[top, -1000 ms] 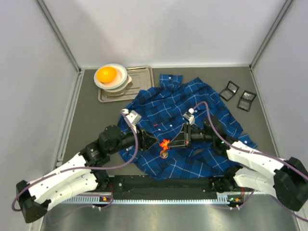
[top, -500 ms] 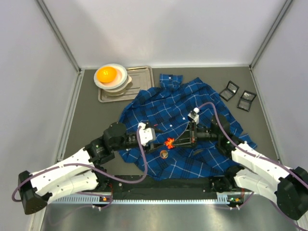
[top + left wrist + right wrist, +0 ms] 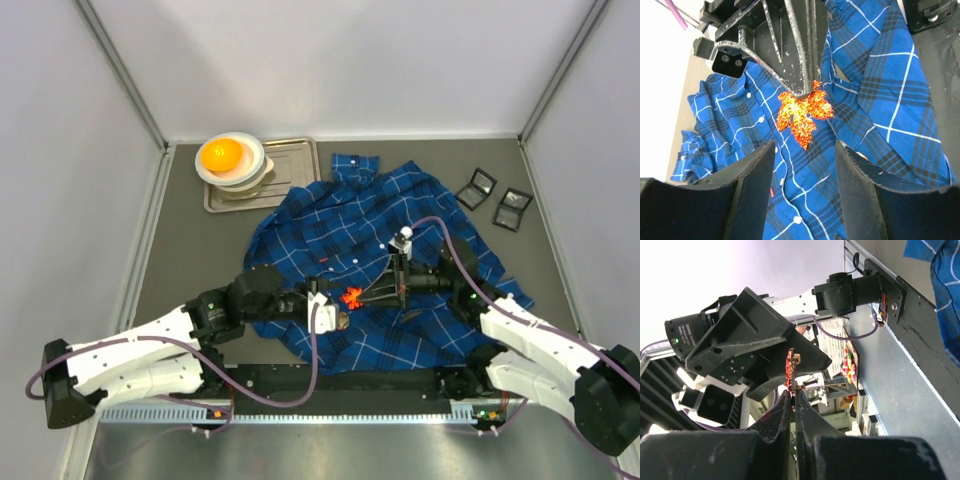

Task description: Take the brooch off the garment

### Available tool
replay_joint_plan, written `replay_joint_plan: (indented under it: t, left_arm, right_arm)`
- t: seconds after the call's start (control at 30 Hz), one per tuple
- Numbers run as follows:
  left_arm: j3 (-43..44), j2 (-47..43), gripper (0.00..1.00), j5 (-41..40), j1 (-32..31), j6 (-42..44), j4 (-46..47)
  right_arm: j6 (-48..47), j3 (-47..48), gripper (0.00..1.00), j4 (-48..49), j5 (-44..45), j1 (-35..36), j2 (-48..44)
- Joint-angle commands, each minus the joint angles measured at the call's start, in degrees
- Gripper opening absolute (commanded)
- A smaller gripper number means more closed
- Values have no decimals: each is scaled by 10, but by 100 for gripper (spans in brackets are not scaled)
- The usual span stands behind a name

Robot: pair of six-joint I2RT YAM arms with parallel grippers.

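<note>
The garment [image 3: 400, 210], a dark-blue plaid shirt, lies spread on the table. My right gripper [image 3: 358, 297] is shut on the brooch [image 3: 350, 296], an orange glittery maple leaf, pinching its lower edge. In the right wrist view the brooch [image 3: 791, 367] stands edge-on above my shut gripper [image 3: 792, 395], clear of the cloth. My left gripper [image 3: 330, 308] is open and empty, just left of the brooch and facing it. In the left wrist view the brooch [image 3: 802, 115] hangs from the right fingers [image 3: 800, 60] beyond my gripper [image 3: 805, 150], over the shirt [image 3: 880, 100].
A small round brown thing [image 3: 341, 320] lies on the shirt below the brooch. A metal tray [image 3: 295, 160] at the back left holds stacked bowls with an orange ball [image 3: 222, 155]. Two small black boxes [image 3: 477, 187] [image 3: 513, 208] lie at the back right.
My left gripper has moved right across the shirt, up to the brooch. My right gripper shifted slightly right with the brooch, then held still.
</note>
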Motion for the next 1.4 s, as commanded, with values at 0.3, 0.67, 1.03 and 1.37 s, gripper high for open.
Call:
replay_joint_plan:
  t: [0.3,0.67,1.03,1.37]
  left_arm:
    - [12,25,43,-151,-100,118,39]
    - [-1,41,10,-212,-122,130,79]
    - [7,39,0,-189,-125,34,16]
    - [84,117,0,-52,-98,-77,-84]
  right_arm:
    - [87,-12,0,47,-8,-6,23]
    - [109,-29,0,60,-14,-5,6]
    - [-361,142,57,-392,131,-17,-14]
    - [-673,152,63,-412,247,42,-100]
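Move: The leaf brooch is in the air, pinched by the right fingers and roughly 2 cm left of that hand's point. From the left hand, whose open fingers face it, it lies about 4 cm to the right, level in height and depth. On the garment some 20 cm below the left hand, the round pin is about 6 cm back and 1 cm right, the small red strip about 9 cm ahead and 4 cm left. The left fingers close on the brooch and pinch it as the hand creeps about 1.5 cm right, rolling slightly, while the right keeps its hold. The right fingers then open wide, letting go, and that hand draws off rightward and forward, rolling some 40 degrees; the left carries the brooch down about 4 cm and back. ##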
